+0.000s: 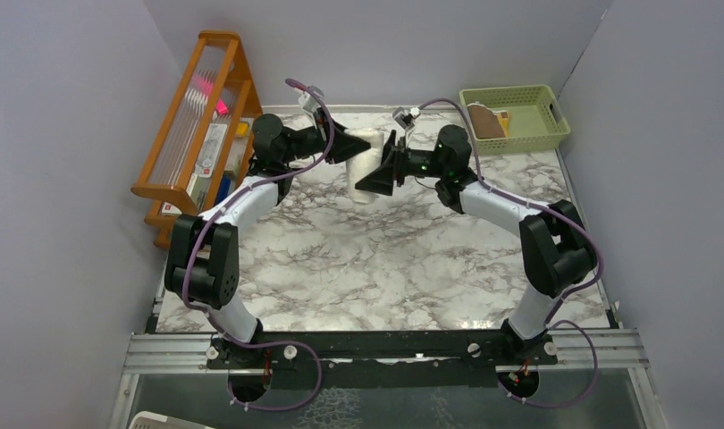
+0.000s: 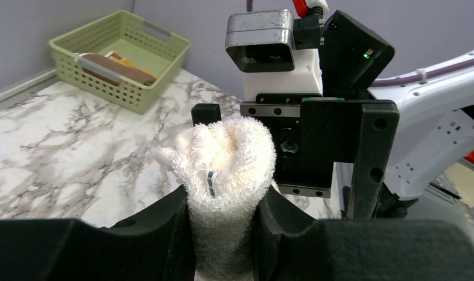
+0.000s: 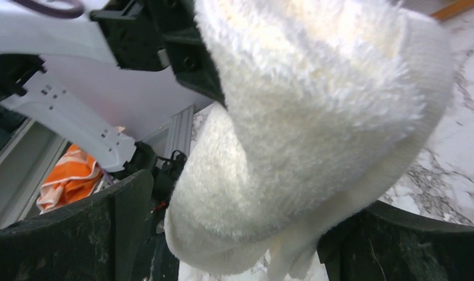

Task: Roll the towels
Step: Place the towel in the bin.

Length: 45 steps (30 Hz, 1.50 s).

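A cream towel point(image 1: 366, 168), rolled into a thick bundle, is held off the marble table at the back centre. My left gripper point(image 1: 352, 143) is shut on it; in the left wrist view its black fingers point(image 2: 164, 234) pinch the roll point(image 2: 232, 152) from both sides. My right gripper point(image 1: 387, 166) faces it from the right and stands open, with the towel's fluffy end point(image 3: 316, 117) between its wide-spread fingers point(image 3: 123, 228). On one side a gap shows between towel and finger. The brown towel point(image 1: 486, 121) lies in the green basket point(image 1: 546, 105).
A wooden rack point(image 1: 197, 116) with coloured items stands at the back left. The green basket point(image 2: 164, 44) sits at the back right corner. Grey walls close in three sides. An orange cloth point(image 3: 68, 178) lies beyond the table's front edge.
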Motion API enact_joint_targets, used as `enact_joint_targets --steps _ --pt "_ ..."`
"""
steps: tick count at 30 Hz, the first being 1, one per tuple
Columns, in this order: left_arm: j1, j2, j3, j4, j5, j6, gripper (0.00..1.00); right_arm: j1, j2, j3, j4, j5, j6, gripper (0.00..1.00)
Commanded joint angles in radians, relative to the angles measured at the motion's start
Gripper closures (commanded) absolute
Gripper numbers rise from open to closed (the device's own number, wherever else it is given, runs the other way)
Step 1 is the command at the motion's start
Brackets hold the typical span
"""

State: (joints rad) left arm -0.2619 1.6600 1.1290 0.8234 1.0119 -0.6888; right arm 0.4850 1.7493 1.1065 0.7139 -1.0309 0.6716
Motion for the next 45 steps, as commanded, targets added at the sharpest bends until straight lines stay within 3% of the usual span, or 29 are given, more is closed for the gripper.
enact_joint_targets --steps 1,4,9,16,28,32,37,40,45 --pt "0.003 -0.037 -0.025 -0.123 -0.126 0.148 0.90 0.016 -0.013 0.077 -0.262 0.143 -0.138 0.00" --pt "0.003 -0.062 -0.044 -0.160 -0.177 0.189 0.90 0.022 0.001 0.099 -0.306 0.167 -0.149 0.03" --pt "0.003 -0.099 -0.071 -0.217 -0.268 0.243 0.90 0.034 0.034 0.160 -0.415 0.208 -0.171 0.27" --pt "0.003 -0.132 -0.096 -0.255 -0.343 0.282 0.90 0.054 0.043 0.194 -0.523 0.296 -0.230 0.35" --pt "0.004 -0.168 -0.145 -0.268 -0.512 0.250 0.90 0.059 0.095 0.289 -0.657 0.371 -0.269 0.65" --pt "0.015 -0.178 -0.142 -0.276 -0.545 0.216 0.72 0.059 0.107 0.359 -0.758 0.436 -0.347 0.73" --pt "0.073 -0.204 -0.103 -0.301 -0.527 0.165 0.44 0.049 0.085 0.388 -0.821 0.527 -0.433 0.71" --pt "0.144 -0.216 -0.062 -0.341 -0.496 0.117 0.03 -0.009 0.092 0.441 -0.883 0.525 -0.469 0.71" --pt "0.222 -0.237 0.006 -0.474 -0.464 0.155 0.01 -0.200 0.113 0.532 -0.971 0.510 -0.506 0.71"
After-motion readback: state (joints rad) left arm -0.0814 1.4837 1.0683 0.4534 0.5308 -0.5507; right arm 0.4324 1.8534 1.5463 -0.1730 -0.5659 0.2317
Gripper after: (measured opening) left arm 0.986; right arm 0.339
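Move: Just to the right hand's left, between its wide-open fingers, stands the white rolled towel, its middle about 2 cm left and 1 cm below. The green bin for it lies some 27 cm farther out, 41 cm right and 20 cm down from the right hand, with the brown roll inside it about 7 cm left of the bin's middle. The left hand already grips the towel high up; the towel's middle is roughly 2 cm back, 3 cm right and 5 cm below it. Lowering about 5 cm while easing forward with the towel between them, the two hands trade it: the right fingers close on its sides below the left grip, then the left fingers open wide and swing off left and forward about 10 cm, turning counter-clockwise. The right hand carries the towel forward and to the right towards the bin, fingertips dipping and turning clockwise some 25 degrees. ##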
